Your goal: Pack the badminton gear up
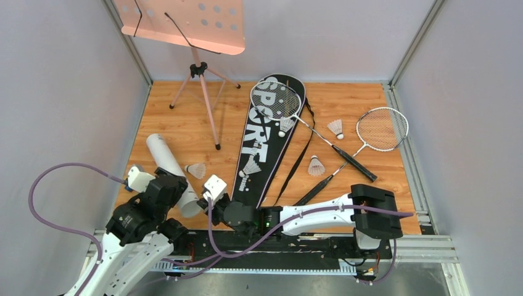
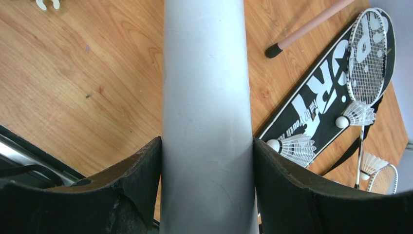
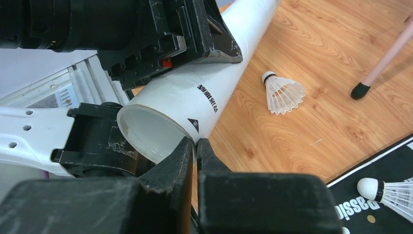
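The long white tube [image 1: 165, 155] is held slanted above the near left of the floor. My left gripper [image 2: 207, 146] is open around the tube [image 2: 204, 73], one finger on each side. My right gripper [image 3: 195, 144] is shut on the rim of the tube's open near end [image 3: 146, 131], one finger inside and one outside. The black SPORT bag [image 1: 262, 142] lies in the middle with one racket's head [image 1: 275, 100] on it. The other racket [image 1: 382, 129] lies to the right. Several shuttlecocks lie about, one [image 1: 196, 170] beside the tube and another [image 1: 251, 166] on the bag.
A pink perforated music stand [image 1: 185, 24] stands at the back left, its tripod legs [image 1: 210, 117] reaching toward the tube and bag. Grey walls close in both sides. A metal rail [image 1: 419, 203] runs along the right and near edges.
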Controlling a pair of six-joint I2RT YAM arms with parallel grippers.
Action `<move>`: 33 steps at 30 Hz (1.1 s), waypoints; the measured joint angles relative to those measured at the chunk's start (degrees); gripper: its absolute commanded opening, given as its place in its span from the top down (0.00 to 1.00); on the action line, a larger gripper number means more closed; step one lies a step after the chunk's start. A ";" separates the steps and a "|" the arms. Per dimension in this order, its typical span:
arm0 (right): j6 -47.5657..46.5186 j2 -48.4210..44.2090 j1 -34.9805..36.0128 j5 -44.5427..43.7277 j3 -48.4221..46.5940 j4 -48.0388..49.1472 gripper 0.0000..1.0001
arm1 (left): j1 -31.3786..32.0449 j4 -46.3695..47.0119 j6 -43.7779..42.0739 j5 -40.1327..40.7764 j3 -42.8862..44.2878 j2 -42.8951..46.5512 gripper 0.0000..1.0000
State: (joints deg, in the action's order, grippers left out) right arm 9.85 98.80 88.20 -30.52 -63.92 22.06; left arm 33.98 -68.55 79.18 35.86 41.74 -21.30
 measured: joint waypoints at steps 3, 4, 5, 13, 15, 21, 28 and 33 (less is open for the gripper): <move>0.98 -0.11 -0.96 0.46 1.22 2.01 1.00 | 0.00 0.55 -0.35 0.50 -0.17 -0.33 0.18; 1.88 -0.31 -1.66 0.50 1.73 2.36 1.00 | 0.02 0.68 -0.61 0.13 -0.22 -0.31 0.11; 3.04 -0.61 -2.84 0.70 2.40 2.78 1.00 | 0.04 1.01 -0.81 -0.85 -0.22 -0.31 0.05; 15.69 -5.25 -18.62 7.98 11.04 2.91 1.00 | 0.15 7.98 -8.52 -3.58 -0.92 -0.33 0.00; 17.92 -6.73 -21.90 9.84 12.61 2.69 1.00 | 0.15 10.88 -13.90 -4.26 -1.42 -0.33 0.00; 22.29 -11.56 -28.44 15.37 15.58 2.16 1.00 | 0.17 24.35 -35.52 -9.90 -4.20 -1.42 0.04; 24.61 -17.94 -31.54 20.35 19.89 2.19 1.00 | 0.17 35.12 -61.61 -20.20 1.40 -12.07 0.04; 25.62 -20.11 -33.11 24.83 20.98 2.23 1.00 | 0.17 37.27 -81.66 -23.19 6.91 -18.58 0.00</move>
State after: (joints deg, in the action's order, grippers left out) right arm 35.46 78.70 55.09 -5.69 -42.94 24.29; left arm 34.15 -31.29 -2.48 12.67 48.64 -39.88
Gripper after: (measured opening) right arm 0.031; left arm 0.992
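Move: The right fingers pinch the white tube's near rim and the left gripper still holds its body. From the right hand, the shuttlecock on the bag's lower half lies about 24 cm ahead, 14 cm to the right and 18 cm below. The loose shuttlecock beside the tube is some 22 cm ahead and 7 cm left, equally low. From the left hand, the bag's shuttlecock is roughly 18 cm ahead, 20 cm right and 16 cm down. Open the left gripper fully to let go of the tube. Keep the right fingers shut on the rim and carry the tube forward and right about 20 cm, dipping slightly and coming back up, towards the bag's shuttlecock. Bring the open left hand after it, right, forward and up, turning clockwise and rolling its left side up, each some 50 degrees. ##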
